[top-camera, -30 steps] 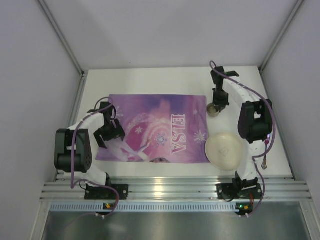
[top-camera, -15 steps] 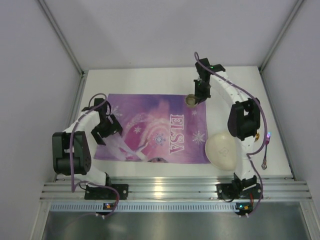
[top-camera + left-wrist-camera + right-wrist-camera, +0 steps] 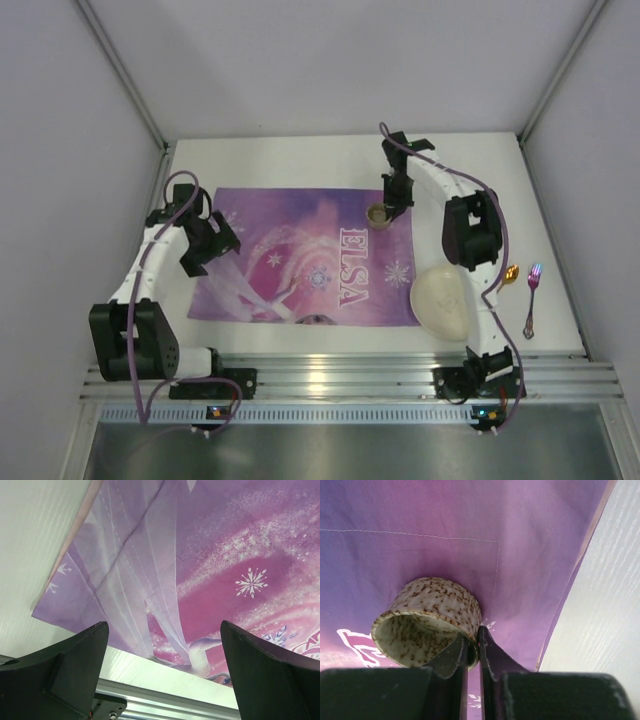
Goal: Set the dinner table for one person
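The white dinner table [image 3: 300,160] carries a purple "ELSA" placemat [image 3: 310,255]. My right gripper [image 3: 385,208] is shut on the rim of a small speckled beige cup [image 3: 378,214], one finger inside and one outside. In the right wrist view the cup [image 3: 427,620] is over the placemat's far right corner [image 3: 445,530]. My left gripper [image 3: 205,250] is open and empty above the placemat's left part [image 3: 200,570], with the near edge of the table [image 3: 145,667] between its fingers. A cream plate [image 3: 445,300] lies on the table right of the placemat.
A multicoloured fork [image 3: 531,298] and a small gold object [image 3: 510,274] lie on the table at the right. A ribbed aluminium rail [image 3: 330,378] runs along the near edge. White walls enclose the table on three sides.
My right gripper has carried the cup left from off the mat to over its far right corner. My left arm has stretched further back. The gold object has come into view.
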Available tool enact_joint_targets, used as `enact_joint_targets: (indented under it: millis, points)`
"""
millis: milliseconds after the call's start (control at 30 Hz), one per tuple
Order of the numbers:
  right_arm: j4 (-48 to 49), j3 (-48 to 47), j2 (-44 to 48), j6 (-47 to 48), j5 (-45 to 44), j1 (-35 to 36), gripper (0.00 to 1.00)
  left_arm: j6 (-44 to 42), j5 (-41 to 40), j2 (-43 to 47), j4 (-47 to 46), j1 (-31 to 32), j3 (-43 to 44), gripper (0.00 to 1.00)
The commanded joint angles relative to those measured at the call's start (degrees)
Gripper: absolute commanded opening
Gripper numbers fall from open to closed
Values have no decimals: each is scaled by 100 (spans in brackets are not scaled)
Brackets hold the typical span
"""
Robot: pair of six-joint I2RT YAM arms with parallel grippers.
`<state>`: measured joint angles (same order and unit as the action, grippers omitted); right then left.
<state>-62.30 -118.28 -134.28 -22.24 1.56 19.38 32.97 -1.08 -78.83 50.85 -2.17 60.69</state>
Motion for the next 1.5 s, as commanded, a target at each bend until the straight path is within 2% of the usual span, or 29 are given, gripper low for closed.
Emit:
enact_joint_targets:
  millis: [0, 67, 100, 200, 300, 367, 467, 533, 600, 700, 867, 1167, 1300, 1467]
  points:
    - [60, -135, 217, 18, -68, 22, 7, -45, 55, 254, 215, -20, 23, 99]
    - [52, 32, 340, 105, -130, 22, 24, -45, 73, 263, 197, -29, -39, 99]
    - [43, 85, 498, 158, -287, 22, 40, -36, 73, 271, 171, -29, -57, 99]
    - [-97, 156, 884, 299, -490, 14, 61, -28, 273, 289, 101, -29, -127, 98]
    - [-386, 165, 1340, 439, -797, -30, 71, -28, 345, 298, -31, -29, -215, 99]
    - [-510, 427, 1849, 492, -1043, -91, 73, -80, 442, 280, -180, -20, -329, 99]
    - [-494, 1436, 2780, 563, -1438, -240, 84, -133, 679, 254, -391, -11, -504, 99]
    - [-388, 2315, 3213, 510, -1571, -399, 87, -151, 872, 254, -540, 15, -610, 99]
    - [-248, 3069, 3653, 414, -1327, -750, 87, -159, 986, 210, -716, 42, -742, 99]
    - [-133, 3652, 3821, 326, -1037, -1163, 87, -159, 1145, 114, -840, 103, -856, 99]
    - [-1, 3734, 3550, 246, -527, -1419, 87, -221, 1259, 113, -901, 200, -848, 99]
    - [235, 3847, 3022, 431, -183, -1665, 87, -318, 1295, 280, -814, 200, -857, 98]
    - [341, 4154, 3048, 396, 396, -1762, 86, -326, 1251, 491, -726, 191, -953, 98]
    - [386, 4418, 3267, 142, 407, -1753, 86, -309, 1233, 658, -717, 200, -1015, 98]
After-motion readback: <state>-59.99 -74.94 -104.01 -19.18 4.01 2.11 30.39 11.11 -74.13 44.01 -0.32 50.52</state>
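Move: The right hand still pinches the right rim of the cup, whose middle is about 3 cm to its left, level front to back, 2 cm lower, on the placemat. The plate lies some 23 cm back and 13 cm right of this hand, 3 cm lower; the fork is level with the plate, about 18 cm to the right of it. From the left hand the plate is roughly 10 cm back, 53 cm right and 10 cm below. Right fingers open off the cup, arc over back-right some 20 cm towards the plate, while left drifts right. ##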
